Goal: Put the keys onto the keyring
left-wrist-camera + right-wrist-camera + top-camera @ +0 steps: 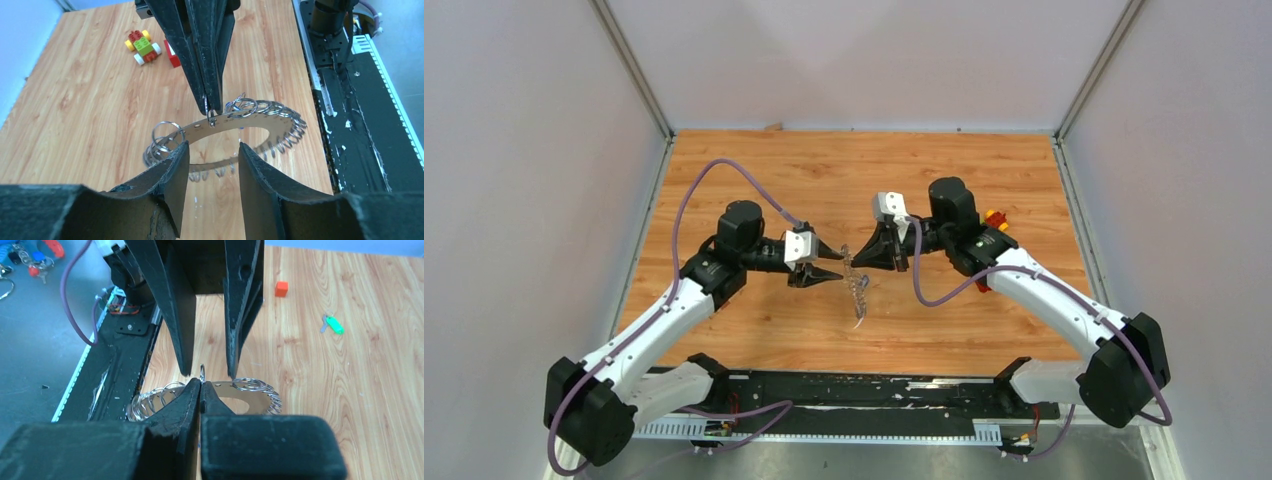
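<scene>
The keyring (857, 290) is a flat silver ring with many small wire rings round its rim, and it hangs above the table between the two arms. My right gripper (856, 264) is shut, pinching a small wire ring at the keyring's (225, 389) edge. In the left wrist view, the right gripper (211, 112) comes down onto the keyring (235, 122) from above. My left gripper (214, 148) is open, its fingers either side of the near rim without touching it. A green key (334, 325) lies loose on the wood. I see no blue key on the table.
A small toy of coloured bricks (142, 45) and a red block (173, 54) sit on the wood by the right arm. An orange cube (281, 288) lies near the green key. Several coloured key fobs (35, 255) lie on the grey surface beyond the black rail (854, 390).
</scene>
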Robot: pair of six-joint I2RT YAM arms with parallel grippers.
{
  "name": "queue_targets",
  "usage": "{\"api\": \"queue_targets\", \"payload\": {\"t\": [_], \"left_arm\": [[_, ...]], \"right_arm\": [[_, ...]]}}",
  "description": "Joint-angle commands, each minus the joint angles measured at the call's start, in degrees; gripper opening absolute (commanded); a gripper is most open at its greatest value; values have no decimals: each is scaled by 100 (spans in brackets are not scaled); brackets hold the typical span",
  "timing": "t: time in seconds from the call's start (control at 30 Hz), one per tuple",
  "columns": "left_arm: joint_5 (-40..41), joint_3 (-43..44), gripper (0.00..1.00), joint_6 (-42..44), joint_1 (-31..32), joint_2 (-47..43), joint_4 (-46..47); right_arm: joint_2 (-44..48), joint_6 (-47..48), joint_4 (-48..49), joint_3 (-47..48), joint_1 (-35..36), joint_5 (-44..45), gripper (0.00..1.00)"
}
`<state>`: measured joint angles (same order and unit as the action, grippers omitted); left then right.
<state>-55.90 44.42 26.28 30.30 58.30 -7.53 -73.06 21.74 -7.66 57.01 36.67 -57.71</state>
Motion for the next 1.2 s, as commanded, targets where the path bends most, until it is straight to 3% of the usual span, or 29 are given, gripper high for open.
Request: {"api": "queue_targets", "payload": {"t": [0.0, 0.13, 0.43, 1.17], "left_arm": [[-289, -19, 48, -212, -23, 140, 712], [-386, -127, 42, -729, -18, 153, 1330], [-494, -319, 27, -945, -16, 17, 1570], [-515, -337, 21, -829, -20, -78, 1627]], "right_arm": [[173, -673, 997, -43, -21, -489, 0], [145, -915, 1306, -137, -40, -563, 0], [58, -1021, 1392, -161, -58, -457, 0], [-79, -890, 1319, -173, -129, -398, 0]]}}
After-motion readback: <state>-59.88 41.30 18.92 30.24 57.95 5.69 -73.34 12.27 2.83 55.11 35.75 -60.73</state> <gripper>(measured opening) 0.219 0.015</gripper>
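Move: Just 2 cm or so right of the left hand, level in height and reach, is the small ring on the keyring's rim; it sits about 1 cm left of the right hand, which already pinches it. The keyring's plate hangs below, its middle some 5 cm down from the left hand, 2 cm right and 1 cm back. On the table, roughly 21 cm below that hand, a white strip lies 5 cm back and 3 cm right, the green-tagged key 14 cm ahead and 19 cm left. Closing in around the pinched small ring, the left fingers go from half open to about a fifth, straddling it without shutting, while that hand rises nearly 2 cm and edges 1 cm right. The right hand keeps its pinch and lifts some 1.5 cm, drifting slightly left early on; both hands tip their fingertips up about 5 degrees. ##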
